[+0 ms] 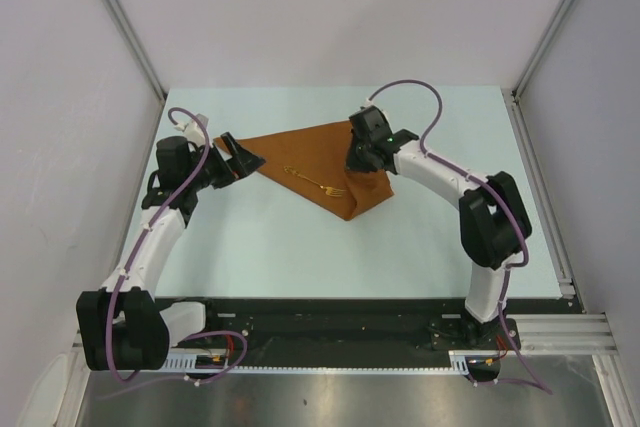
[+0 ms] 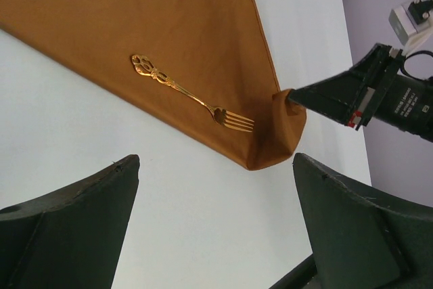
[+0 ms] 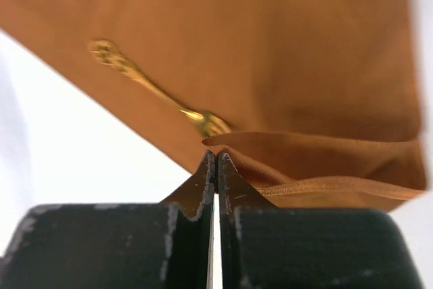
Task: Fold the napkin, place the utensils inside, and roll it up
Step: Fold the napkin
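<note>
The rust-orange napkin (image 1: 310, 159) lies folded into a triangle on the table. A gold fork (image 1: 316, 183) rests on it near its front edge, tines pointing right. My right gripper (image 1: 358, 163) is shut on the napkin's right corner, which is lifted and curled over towards the fork's tines (image 3: 215, 125). In the right wrist view the jaws (image 3: 216, 156) are pressed together with cloth (image 3: 291, 52) at their tips. My left gripper (image 2: 215, 160) stands open over bare table by the napkin's left corner, holding nothing. The left wrist view shows the fork (image 2: 193, 96) on the napkin (image 2: 169, 25).
The pale table (image 1: 300, 247) is walled in by white panels at the left, back and right. A metal rail (image 1: 545, 197) runs along the right edge. Both arm bases sit on the black strip (image 1: 330, 332) at the near edge.
</note>
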Robot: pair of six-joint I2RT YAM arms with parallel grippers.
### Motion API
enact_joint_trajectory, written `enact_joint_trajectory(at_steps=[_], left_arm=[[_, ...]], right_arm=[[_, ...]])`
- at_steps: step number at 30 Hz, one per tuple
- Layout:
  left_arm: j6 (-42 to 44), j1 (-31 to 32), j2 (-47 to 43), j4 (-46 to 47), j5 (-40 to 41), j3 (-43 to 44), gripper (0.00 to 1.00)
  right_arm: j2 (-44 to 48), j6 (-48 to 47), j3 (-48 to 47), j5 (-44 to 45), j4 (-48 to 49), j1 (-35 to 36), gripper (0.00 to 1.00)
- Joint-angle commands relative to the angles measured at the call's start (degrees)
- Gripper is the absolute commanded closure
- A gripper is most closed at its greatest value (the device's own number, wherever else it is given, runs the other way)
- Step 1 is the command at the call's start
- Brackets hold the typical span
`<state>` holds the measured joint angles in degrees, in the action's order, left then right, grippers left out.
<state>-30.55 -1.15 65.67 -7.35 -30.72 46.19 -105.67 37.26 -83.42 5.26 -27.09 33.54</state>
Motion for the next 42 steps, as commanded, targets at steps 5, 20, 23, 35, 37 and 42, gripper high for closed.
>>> enact_joint_trajectory(at_steps=[5, 20, 23, 35, 37, 42], left_arm=[[-0.5, -0.5, -0.2, 2.3, -1.3, -0.1, 0.00], [-0.7, -1.0, -0.2, 2.4, -1.5, -0.1, 0.00], [-0.7, -1.2, -0.2, 2.4, -1.6, -0.1, 0.00], [-0.8, -1.9, -0.1, 2.6, -1.8, -0.2, 0.00], [-0.9, -1.9, -0.1, 2.7, -2.0, -0.2, 0.00], [-1.0, -2.1, -0.1, 2.7, -2.1, -0.3, 0.00]], right_arm=[[-8.9, -0.1, -12.3, -4.6, 5.7, 2.8, 1.00], [-15.5, 1.9, -20.8, -9.8, 10.4, 4.4, 1.00], [-17.5, 1.7, -23.8, -10.0, 10.0, 4.5, 1.00], [-24.8, 2.4, -31.1, -12.5, 11.4, 5.1, 1.00], [-25.5, 2.4, -31.8, -12.6, 11.2, 5.3, 1.00], [-27.5, 2.7, -32.5, -12.8, 11.0, 5.4, 1.00]])
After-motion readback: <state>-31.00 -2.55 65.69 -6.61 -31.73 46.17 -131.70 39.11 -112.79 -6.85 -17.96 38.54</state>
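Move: The right hand holds the napkin's near-right corner up in the air. The fork's handle end, which it heads over, lies about 16 cm to its left, 8 cm ahead and 11 cm below. The tines are almost beneath it, 2 cm to the left, and the napkin's far-right corner is about 24 cm ahead, 3 cm right. From the left hand, the handle end is roughly 12 cm ahead, 9 cm right and 19 cm below. The right hand keeps its pinch and carries the napkin corner about 15 cm left, 6 cm forward, over the fork. ##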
